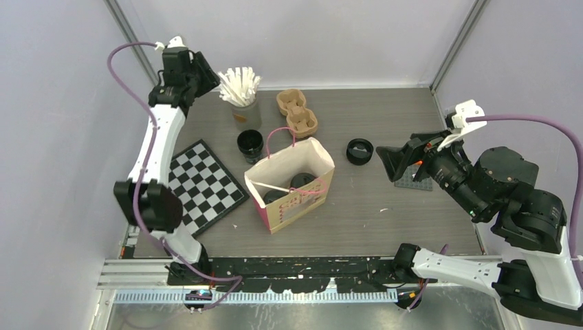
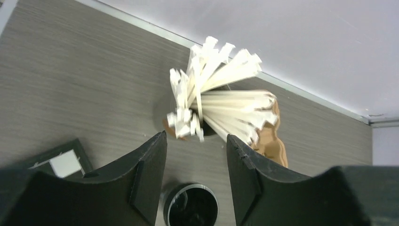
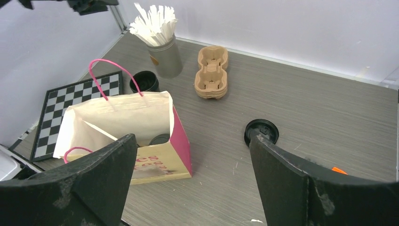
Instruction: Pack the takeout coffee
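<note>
An open black cup (image 1: 250, 144) stands on the table just behind the paper bag (image 1: 311, 159); it also shows in the left wrist view (image 2: 193, 207) and the right wrist view (image 3: 144, 81). Two black-lidded cups (image 1: 303, 181) sit inside the bag, one seen from the right wrist (image 3: 160, 139). A loose black lid (image 1: 359, 150) lies right of the bag (image 3: 141, 122), and it shows partly behind the right finger (image 3: 261, 131). My left gripper (image 1: 205, 71) hangs open and empty high above the back left (image 2: 196, 137). My right gripper (image 1: 386, 161) is open, empty, near the lid (image 3: 193, 139).
A grey cup of white sticks (image 1: 242, 93) stands at the back beside the left gripper (image 2: 216, 94). The brown pulp carrier (image 1: 297, 112) lies right of it (image 3: 212, 73). A chessboard (image 1: 206, 185) lies left of the bag. A dark plate (image 1: 414, 180) sits under the right arm.
</note>
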Robot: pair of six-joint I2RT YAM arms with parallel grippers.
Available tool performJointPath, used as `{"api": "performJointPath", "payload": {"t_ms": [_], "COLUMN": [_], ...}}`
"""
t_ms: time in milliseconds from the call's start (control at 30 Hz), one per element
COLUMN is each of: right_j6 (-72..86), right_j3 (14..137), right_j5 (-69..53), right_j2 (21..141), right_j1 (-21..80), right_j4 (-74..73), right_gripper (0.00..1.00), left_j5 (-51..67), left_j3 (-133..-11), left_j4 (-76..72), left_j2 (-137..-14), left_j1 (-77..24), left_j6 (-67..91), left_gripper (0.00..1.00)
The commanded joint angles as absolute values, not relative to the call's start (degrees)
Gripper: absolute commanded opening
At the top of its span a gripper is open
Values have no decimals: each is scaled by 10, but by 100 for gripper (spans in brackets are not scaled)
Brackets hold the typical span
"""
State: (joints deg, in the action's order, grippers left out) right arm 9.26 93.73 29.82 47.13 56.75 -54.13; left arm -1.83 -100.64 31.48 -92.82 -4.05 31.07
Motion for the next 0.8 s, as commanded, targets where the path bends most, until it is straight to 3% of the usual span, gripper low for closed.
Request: {"api": "performJointPath", "payload": {"t_ms": [0, 367, 767], "right_j6": [119, 116, 110], "right_j3": [929, 940, 940], "right_j5": [316, 349, 360], "right_j2": [477, 486, 491], "right_j1": [566, 567, 567], "right_j4": [-539, -550, -544], "right_gripper": [93, 93, 93], "left_j5": [-3, 11, 46], "left_j3": [-1088, -1191, -1212], "left_j4": [268, 237, 231], "left_j2": [-1009, -1123, -1162], "left_j1": [-32, -12, -8], "left_j6": [310, 322, 333], "left_gripper": [52, 49, 47]}}
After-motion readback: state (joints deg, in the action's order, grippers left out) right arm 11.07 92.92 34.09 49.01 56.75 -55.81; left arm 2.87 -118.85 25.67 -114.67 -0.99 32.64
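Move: The straws standing in the grey holder are about 8 cm ahead of the open left hand and 8 cm to its right, their middle some 16 cm below it. The black cup stands roughly 7 cm back from that hand and 10 cm to its right, the cardboard carrier 14 cm ahead and 26 cm right, both about 30 cm lower. From the right hand the straws lie some 39 cm ahead, 38 cm left and 29 cm below. Forward and somewhat down, fast at first, the empty left hand heads for the straws' upper ends; having sunk about 5 cm it slows, rises back roughly half of that and creeps on, some 11 cm farther out in all. The wrist scarcely turns and the fingers stay half open, with no grip on a straw. ##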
